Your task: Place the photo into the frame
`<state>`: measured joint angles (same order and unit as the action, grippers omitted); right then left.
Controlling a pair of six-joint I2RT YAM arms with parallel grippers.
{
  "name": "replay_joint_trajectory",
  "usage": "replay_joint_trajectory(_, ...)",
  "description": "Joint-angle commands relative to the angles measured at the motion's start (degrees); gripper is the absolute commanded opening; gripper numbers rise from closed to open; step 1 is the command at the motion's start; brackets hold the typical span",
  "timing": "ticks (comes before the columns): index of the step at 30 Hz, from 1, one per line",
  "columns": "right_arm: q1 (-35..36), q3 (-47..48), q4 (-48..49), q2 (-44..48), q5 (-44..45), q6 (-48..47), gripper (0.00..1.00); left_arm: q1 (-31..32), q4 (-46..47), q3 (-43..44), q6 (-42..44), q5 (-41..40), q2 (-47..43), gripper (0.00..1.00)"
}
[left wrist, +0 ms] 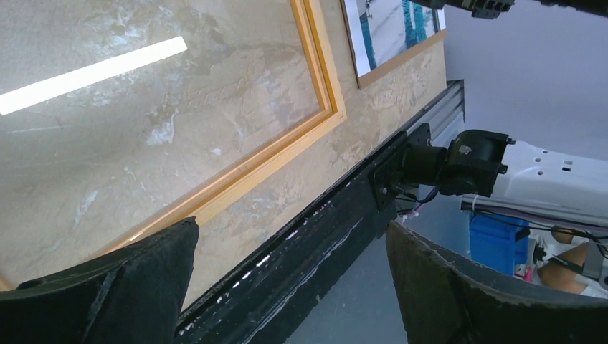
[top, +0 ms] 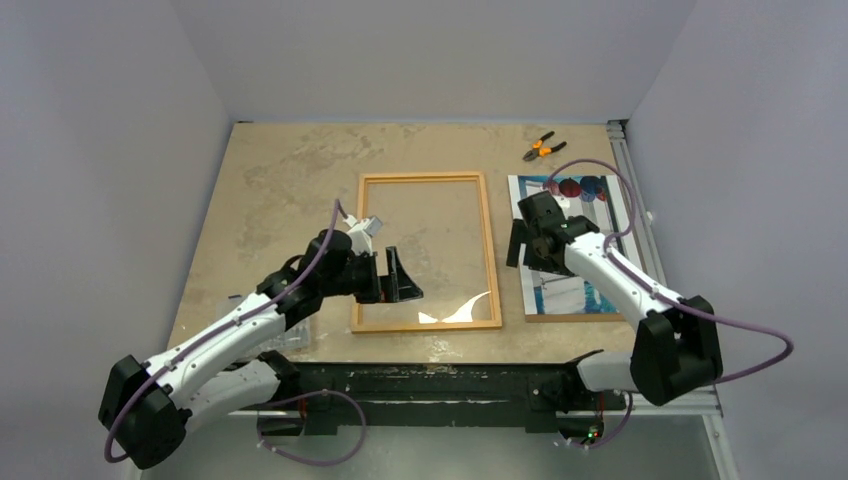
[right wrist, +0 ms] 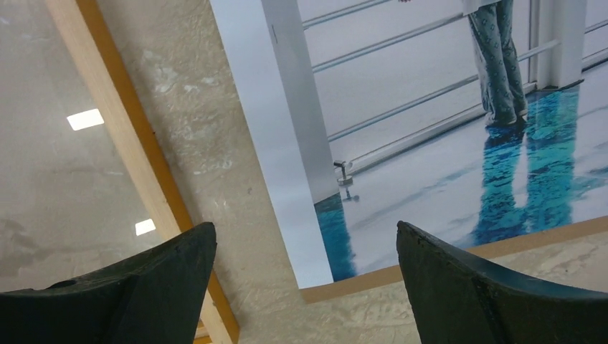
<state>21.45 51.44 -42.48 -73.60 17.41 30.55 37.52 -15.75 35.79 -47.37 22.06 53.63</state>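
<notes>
The frame (top: 357, 250), thin and orange-edged, lies flat mid-table with its glass reflecting lights. To its right lies the photo (top: 572, 292), blue-white with dark red balloons at its far end, resting on a brown backing board (top: 575, 318). My left gripper (top: 402, 280) hangs open over the frame's near left part; in the left wrist view the gripper (left wrist: 290, 226) holds nothing, with the frame's corner (left wrist: 315, 79) beyond it. My right gripper (top: 528, 252) hovers open over the photo's left edge. In its own view the right gripper (right wrist: 305, 228) straddles the near corner of the photo (right wrist: 430, 143), beside the frame (right wrist: 122, 143).
Orange-handled pliers (top: 543, 149) lie at the far right of the table. A clear plastic piece (top: 285, 335) sits by the near left edge under my left arm. A black rail (top: 440, 380) runs along the near edge and a metal rail (top: 630, 190) along the right side.
</notes>
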Motion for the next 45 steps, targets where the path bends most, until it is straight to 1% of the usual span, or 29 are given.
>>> replay_joint_trajectory(1, 0.0, 6.2, -1.6, -4.9, 8.1, -0.2, 0.92, 2.8, 3.2, 3.7, -0.3, -3.3, 3.1, 1.00)
replay_joint_trajectory(6, 0.5, 10.0, 0.5, -12.0, 8.0, -0.6, 0.86, 3.5, 3.1, 4.2, -0.3, -3.7, 5.9, 1.00)
replay_joint_trajectory(13, 1.2, 16.2, 1.6, -24.8, 10.2, -0.9, 0.84, 3.6, 2.7, 3.6, -0.3, -5.3, 6.5, 1.00)
replay_joint_trajectory(19, 1.1, 17.1, 4.1, -30.2, 8.6, -2.2, 0.81, 3.6, 2.5, 3.2, -0.3, -5.7, 7.0, 0.99)
replay_joint_trajectory(21, 0.7, 16.5, 5.0, -30.5, 7.7, -2.8, 0.77, 3.6, 2.4, 3.0, -0.3, -5.7, 6.8, 0.99)
replay_joint_trajectory(27, -3.0, 13.4, 8.9, -31.1, 0.9, -5.3, 0.63, 3.6, 2.0, 2.8, 0.0, -6.0, 6.3, 0.99)
replay_joint_trajectory(32, -4.4, 11.6, 10.2, -30.5, -1.0, -6.1, 0.55, 3.6, 2.4, 2.7, -0.1, -6.1, 6.4, 0.99)
replay_joint_trajectory(39, -6.2, 10.1, 12.3, -31.2, -7.4, -7.1, 0.32, 3.6, 2.8, 2.8, -0.3, -5.9, 6.9, 0.98)
replay_joint_trajectory(42, -6.8, 9.7, 12.8, -31.4, -9.4, -7.3, 0.26, 3.6, 2.7, 2.7, -0.3, -6.0, 6.7, 0.98)
replay_joint_trajectory(45, -7.0, 9.2, 13.1, -31.3, -11.3, -7.5, 0.23, 3.6, 2.6, 2.7, -0.3, -6.2, 6.7, 0.98)
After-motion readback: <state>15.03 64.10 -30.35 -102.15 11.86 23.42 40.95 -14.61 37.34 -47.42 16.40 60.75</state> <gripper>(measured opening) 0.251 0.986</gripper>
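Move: The photo, lying flat on its board, has its middle about 9 cm ahead of the right hand, 14 cm to its right and 8 cm below; its left border runs just right of the hand's line. The empty frame's middle is some 27 cm to this hand's left and 9 cm ahead, and the pliers about 38 cm ahead and 6 cm right, both at table height. From the left hand the photo is roughly 44 cm right, 15 cm ahead and 15 cm down. The photo's white left border, about halfway along its length, is where the right hand comes down: about 9 cm forward and 7 cm down, with most of the drop early. The fingers then draw together from wide open to a narrow gap, their tips down at the border. The left hand, still open and empty, sinks about 2.5 cm over the frame and then waits. ##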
